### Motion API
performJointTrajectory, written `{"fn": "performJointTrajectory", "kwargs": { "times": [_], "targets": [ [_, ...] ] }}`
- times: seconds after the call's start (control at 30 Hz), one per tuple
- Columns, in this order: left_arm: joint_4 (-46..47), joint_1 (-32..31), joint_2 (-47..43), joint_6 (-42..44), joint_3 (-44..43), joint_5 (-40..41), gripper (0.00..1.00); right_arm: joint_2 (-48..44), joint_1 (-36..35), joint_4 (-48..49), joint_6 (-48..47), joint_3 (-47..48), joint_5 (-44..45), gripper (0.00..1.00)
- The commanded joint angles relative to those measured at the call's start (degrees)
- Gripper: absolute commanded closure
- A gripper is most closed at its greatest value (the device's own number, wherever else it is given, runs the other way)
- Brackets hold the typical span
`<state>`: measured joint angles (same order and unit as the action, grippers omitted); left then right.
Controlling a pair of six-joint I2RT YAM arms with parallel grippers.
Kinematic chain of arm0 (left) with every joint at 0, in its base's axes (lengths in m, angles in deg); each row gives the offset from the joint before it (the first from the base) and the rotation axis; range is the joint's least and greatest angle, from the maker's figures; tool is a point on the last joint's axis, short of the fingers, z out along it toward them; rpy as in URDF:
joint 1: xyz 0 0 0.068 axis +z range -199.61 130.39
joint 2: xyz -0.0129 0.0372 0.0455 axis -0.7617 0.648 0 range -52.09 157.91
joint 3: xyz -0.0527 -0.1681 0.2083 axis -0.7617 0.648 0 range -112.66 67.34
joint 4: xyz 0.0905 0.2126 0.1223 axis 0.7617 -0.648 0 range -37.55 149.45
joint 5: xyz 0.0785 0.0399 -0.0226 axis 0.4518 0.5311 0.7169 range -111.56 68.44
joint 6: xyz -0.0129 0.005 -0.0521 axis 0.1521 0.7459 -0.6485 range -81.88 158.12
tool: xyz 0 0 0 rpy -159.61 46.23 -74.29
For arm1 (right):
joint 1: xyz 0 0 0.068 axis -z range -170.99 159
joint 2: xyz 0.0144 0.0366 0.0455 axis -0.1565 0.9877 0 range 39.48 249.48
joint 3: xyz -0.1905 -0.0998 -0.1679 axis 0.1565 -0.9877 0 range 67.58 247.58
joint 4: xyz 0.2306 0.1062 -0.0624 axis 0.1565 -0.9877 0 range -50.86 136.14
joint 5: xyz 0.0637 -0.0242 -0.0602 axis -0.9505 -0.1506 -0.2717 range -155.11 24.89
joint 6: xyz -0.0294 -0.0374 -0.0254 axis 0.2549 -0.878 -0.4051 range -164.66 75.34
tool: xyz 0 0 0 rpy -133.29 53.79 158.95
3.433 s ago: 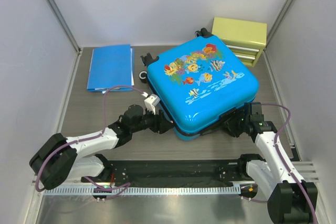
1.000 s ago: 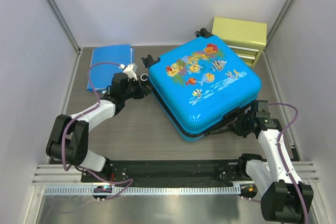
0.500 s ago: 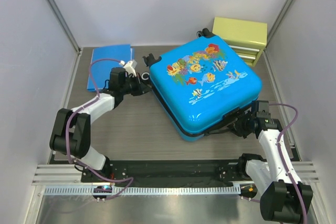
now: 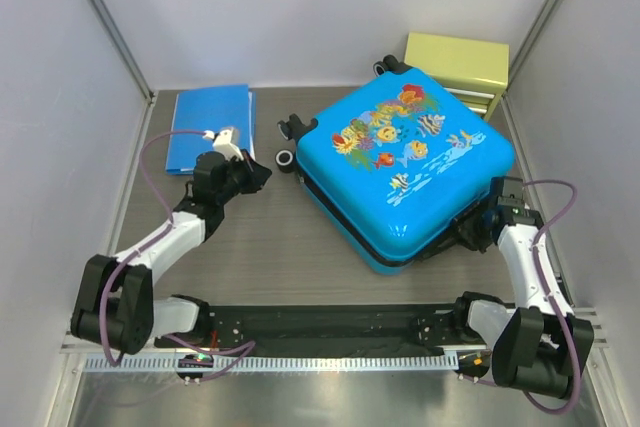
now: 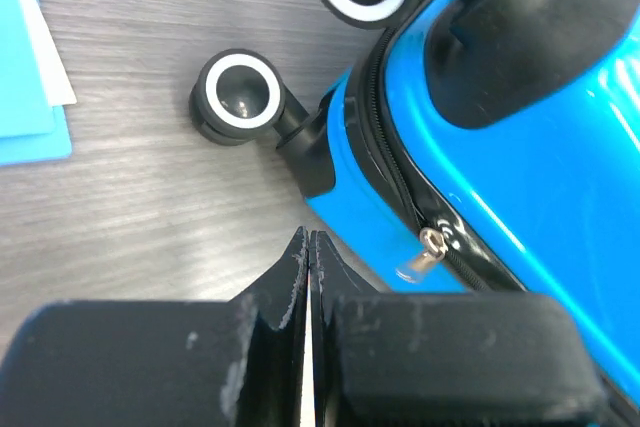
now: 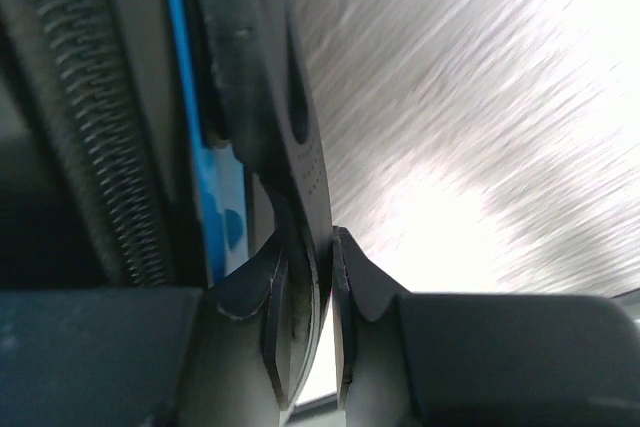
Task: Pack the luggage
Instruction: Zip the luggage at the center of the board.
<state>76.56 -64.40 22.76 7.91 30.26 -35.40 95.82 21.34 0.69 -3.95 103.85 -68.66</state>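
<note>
The luggage, a bright-blue hard-shell case with cartoon fish, lies flat and closed at centre-right. Its black wheels point left. In the left wrist view a wheel and a silver zipper pull show on the blue shell. My left gripper is shut and empty, its tips just short of the luggage's wheel corner. My right gripper is at the luggage's near-right edge, shut on its black handle, beside the zipper teeth.
A flat blue folder lies at the back left, its corner showing in the left wrist view. A yellow-green drawer box stands behind the luggage at the back right. Grey walls close in both sides.
The luggage has slid and turned to the right with my right gripper holding its handle. My left gripper has drawn back from the wheel corner and is now shut.
</note>
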Motion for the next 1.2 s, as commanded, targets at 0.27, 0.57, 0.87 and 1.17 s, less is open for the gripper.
{"fn": "performJointTrajectory", "kwargs": {
  "times": [0.27, 0.57, 0.87, 1.17],
  "targets": [
    [2.85, -7.52, -7.44, -0.99, 5.70, -7.76, 0.81, 10.37, 6.99, 13.55, -15.74, 8.99, -7.94, 0.99],
    [7.58, -10.70, -0.16, 0.50, 3.86, -12.52, 0.43, 13.80, 10.34, 12.23, -17.51, 9.34, -17.27, 0.99],
    [9.52, -10.61, 4.51, 9.64, 1.84, -9.09, 0.37, 11.95, 10.43, 8.02, -17.85, 11.54, -18.07, 0.99],
    [11.46, -10.53, 9.61, 13.52, -0.89, -9.27, 0.37, 11.95, 10.43, 4.67, -19.53, 13.21, -17.10, 0.99]
  ]
}}
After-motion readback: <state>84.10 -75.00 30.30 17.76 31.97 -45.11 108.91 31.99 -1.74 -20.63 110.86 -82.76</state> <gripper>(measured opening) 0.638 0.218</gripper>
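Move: The zipper pull at the luggage's wheeled corner lies about 10 cm to the left hand's right, 2 cm back and some 4 cm below its shut fingers. The lower wheel stands about 4 cm ahead and 4 cm right of that hand, 8 cm below; the blue folder is 11 cm ahead, 12 cm left and 13 cm below. From the right hand, still gripping the luggage's black handle, the pull is some 36 cm left, 13 cm ahead and slightly higher. Left hand swings back and about 8 cm right, opening, then sinks and edges forward towards the zipper pull. ##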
